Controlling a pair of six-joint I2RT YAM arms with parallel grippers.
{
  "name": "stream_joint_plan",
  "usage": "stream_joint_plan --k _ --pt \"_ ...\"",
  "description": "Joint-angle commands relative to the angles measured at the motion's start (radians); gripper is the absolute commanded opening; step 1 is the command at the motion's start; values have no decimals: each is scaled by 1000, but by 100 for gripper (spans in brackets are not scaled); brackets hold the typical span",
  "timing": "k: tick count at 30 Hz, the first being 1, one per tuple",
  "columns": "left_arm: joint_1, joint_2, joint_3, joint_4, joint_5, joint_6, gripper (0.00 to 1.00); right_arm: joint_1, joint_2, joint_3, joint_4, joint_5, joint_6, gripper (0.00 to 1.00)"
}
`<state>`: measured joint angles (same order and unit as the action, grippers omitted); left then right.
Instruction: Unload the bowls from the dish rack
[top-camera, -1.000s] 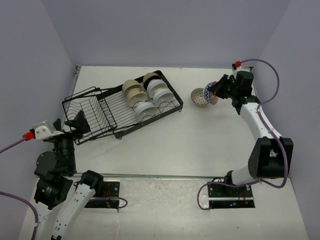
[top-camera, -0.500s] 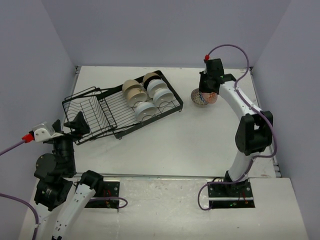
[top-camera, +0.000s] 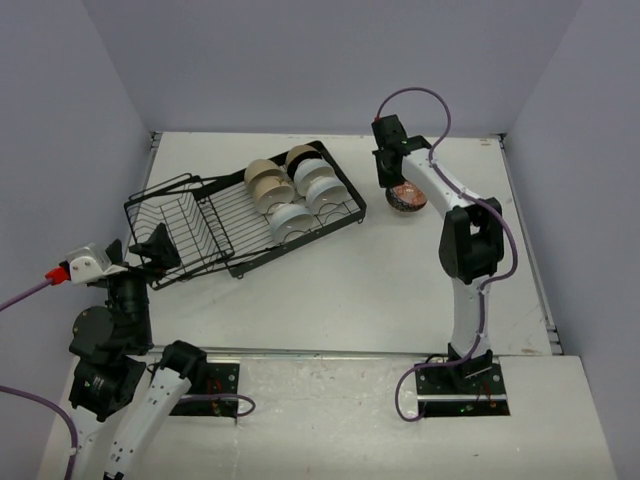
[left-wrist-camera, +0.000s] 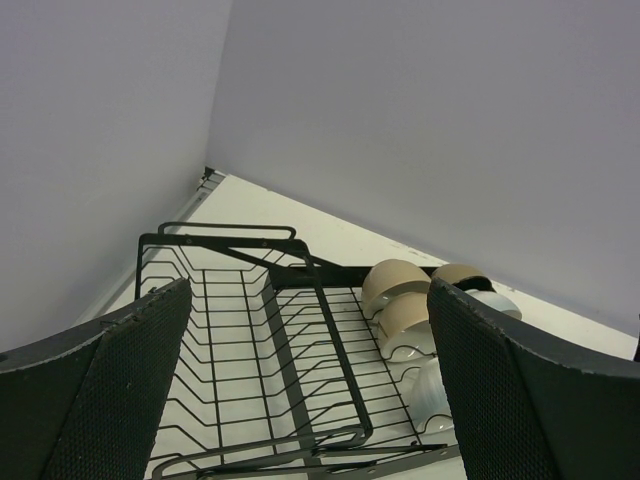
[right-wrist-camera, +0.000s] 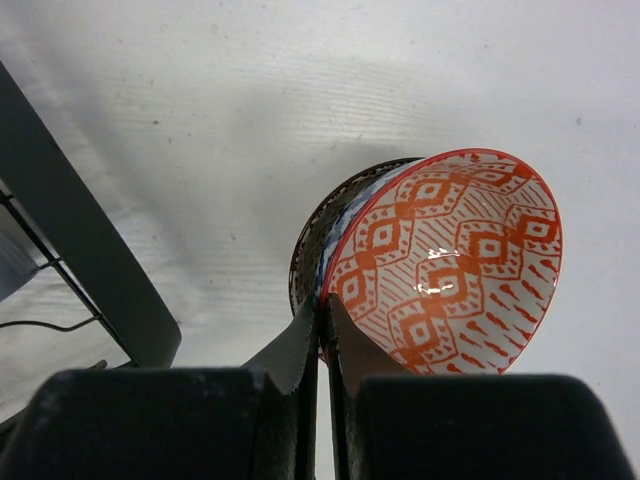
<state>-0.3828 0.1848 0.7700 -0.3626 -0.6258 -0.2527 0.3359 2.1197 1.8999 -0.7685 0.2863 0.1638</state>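
The black wire dish rack (top-camera: 200, 225) lies left of centre and also fills the left wrist view (left-wrist-camera: 260, 340). It holds beige bowls (top-camera: 268, 181) and white bowls (top-camera: 320, 186) at its right end, which also show in the left wrist view (left-wrist-camera: 400, 300). My right gripper (top-camera: 392, 178) is shut on the rim of an orange-patterned bowl (right-wrist-camera: 450, 260). That bowl sits tilted in a dark speckled bowl (right-wrist-camera: 330, 225) on the table right of the rack (top-camera: 408, 198). My left gripper (left-wrist-camera: 310, 395) is open and empty, above the rack's near left end (top-camera: 152, 250).
The white table (top-camera: 400, 280) is walled at the back and both sides. The rack's deeper basket section (top-camera: 165, 225) holds nothing. The right arm arches over the table's right half.
My right wrist has swung a little left over the bowls, to a spot just right of the rack. The left arm has hardly moved.
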Motion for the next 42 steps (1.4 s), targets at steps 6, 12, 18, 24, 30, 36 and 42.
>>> stream_joint_plan --k 6,12,18,24,30,36,42 --pt "-10 -5 -12 22 -11 -5 100 44 72 108 -84 149 -58 0" --pt "-13 -10 -12 22 -11 -3 100 71 85 97 -106 214 -61 0" --pt "-22 -15 -12 22 -17 0 100 72 95 99 -117 228 -66 0" --pt "-33 -16 -12 22 -22 4 100 71 94 103 -124 225 -61 23" --pt "-33 -13 -11 24 -22 4 100 72 69 116 -147 211 -47 44" --pt "-33 1 -9 22 -12 6 100 81 2 123 -179 146 -20 48" --pt "-33 67 41 -24 18 -6 100 114 -185 42 -152 47 11 50"
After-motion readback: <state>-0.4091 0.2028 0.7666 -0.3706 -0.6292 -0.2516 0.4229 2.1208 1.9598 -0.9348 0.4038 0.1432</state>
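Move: The blue-and-red bowl is already pinched by its left rim in the right hand, tilted over the dotted bowl. The dotted bowl's middle lies about 5 cm right of that hand, some 2 cm ahead and 8 cm below. The dish rack's near right corner is roughly 6 cm left, 5 cm back and 8 cm below; the nearest white bowl is about 16 cm left, level ahead and 4 cm lower. From the left hand the dotted bowl is some 33 cm ahead, 55 cm right and 32 cm below. The blue-and-red bowl is lowered about 3 cm into the dotted bowl by the right hand, which draws slightly back while rolling its left side down some 15 degrees. The hand then stays low as its fingers open to about half and let go of the rim, then starts back and up off the bowl. ##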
